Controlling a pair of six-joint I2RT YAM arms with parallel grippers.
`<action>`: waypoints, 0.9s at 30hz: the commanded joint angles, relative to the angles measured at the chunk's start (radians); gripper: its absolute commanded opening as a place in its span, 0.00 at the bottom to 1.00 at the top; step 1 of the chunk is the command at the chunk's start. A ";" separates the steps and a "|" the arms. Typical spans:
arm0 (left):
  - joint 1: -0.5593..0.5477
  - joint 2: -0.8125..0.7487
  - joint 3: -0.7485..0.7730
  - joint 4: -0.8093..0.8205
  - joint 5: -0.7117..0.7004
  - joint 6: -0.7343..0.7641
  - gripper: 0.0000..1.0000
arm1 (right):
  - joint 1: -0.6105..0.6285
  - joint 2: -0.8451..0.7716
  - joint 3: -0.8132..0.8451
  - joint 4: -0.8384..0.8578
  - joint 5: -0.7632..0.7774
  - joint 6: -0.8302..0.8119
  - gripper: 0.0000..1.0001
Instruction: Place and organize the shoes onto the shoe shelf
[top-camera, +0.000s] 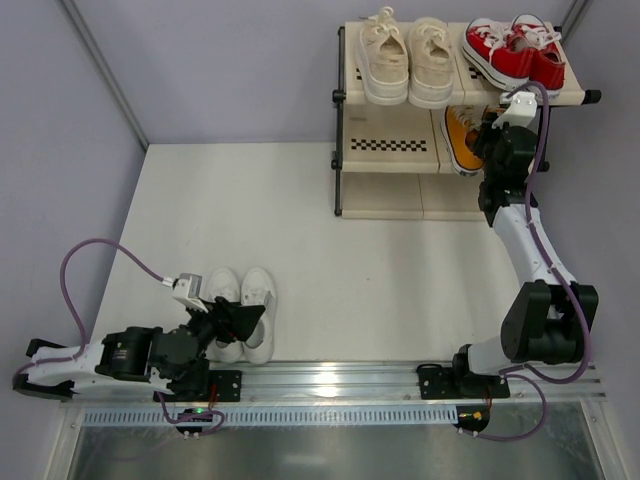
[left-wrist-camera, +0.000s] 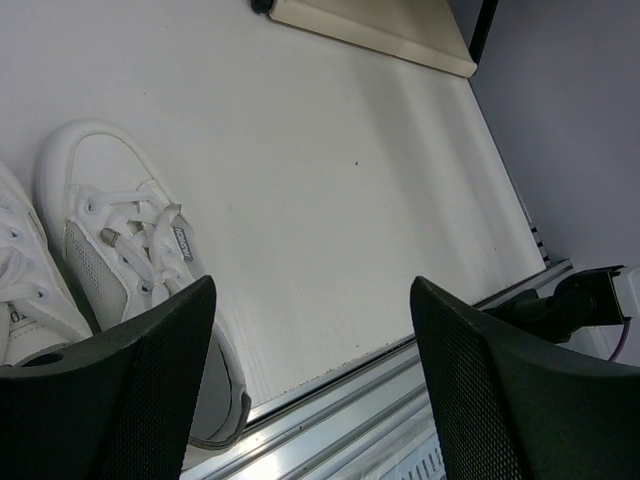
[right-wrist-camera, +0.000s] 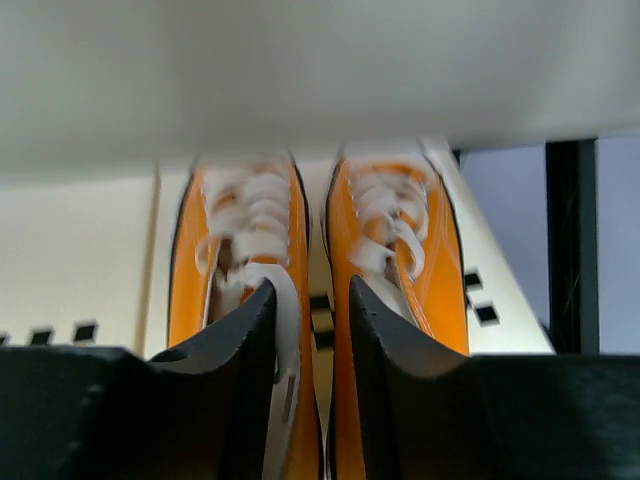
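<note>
On the shoe shelf (top-camera: 390, 160), a cream-beige pair (top-camera: 408, 60) and a red pair (top-camera: 515, 50) fill the top tier. The orange-yellow pair (top-camera: 460, 135) sits on the middle tier at the right. My right gripper (right-wrist-camera: 310, 290) is slightly open there, with one finger inside each orange shoe (right-wrist-camera: 190, 270) and the inner walls between the fingers, standing apart. The white pair (top-camera: 258, 290) stands on the table at the near left. My left gripper (left-wrist-camera: 312, 290) hovers wide open just right of a white shoe (left-wrist-camera: 120, 230), holding nothing.
The top tier's underside (right-wrist-camera: 300, 80) hangs close above the right gripper, and a black frame post (right-wrist-camera: 570, 240) stands to its right. A metal rail (left-wrist-camera: 400, 400) runs along the table's near edge below the left gripper. Grey walls enclose the table.
</note>
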 joint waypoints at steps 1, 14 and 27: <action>-0.002 0.005 0.038 -0.005 -0.021 -0.007 0.77 | -0.002 -0.066 -0.018 0.226 -0.003 0.027 0.37; -0.002 0.040 0.044 0.025 -0.011 0.002 0.77 | -0.002 -0.197 -0.126 0.223 0.035 0.082 0.43; -0.002 0.069 0.066 0.045 -0.014 0.039 0.79 | 0.192 -0.586 -0.376 -0.082 0.208 0.268 0.62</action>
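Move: The orange shoes stand side by side on the right of the middle shelf, one on either side of the right hand: their middles some 4 cm ahead, about 4 cm to its left and right and 3 cm below. Above them on the top shelf are the red shoes, roughly 17 cm up, and at that same height the cream shoes, some 22 cm to the left. From the left hand the orange pair lies about 39 cm ahead, 54 cm right and 9 cm higher. The right hand's fingers, already partly open between the orange shoes, spread further and come free of their inner sides. The hand first rises about 5 cm with the fingertips tilting up some 10 degrees, then draws back about 11 cm out of the middle shelf, faster towards the end, sinking a few centimetres, drifting slightly left and rolling its left side up. ##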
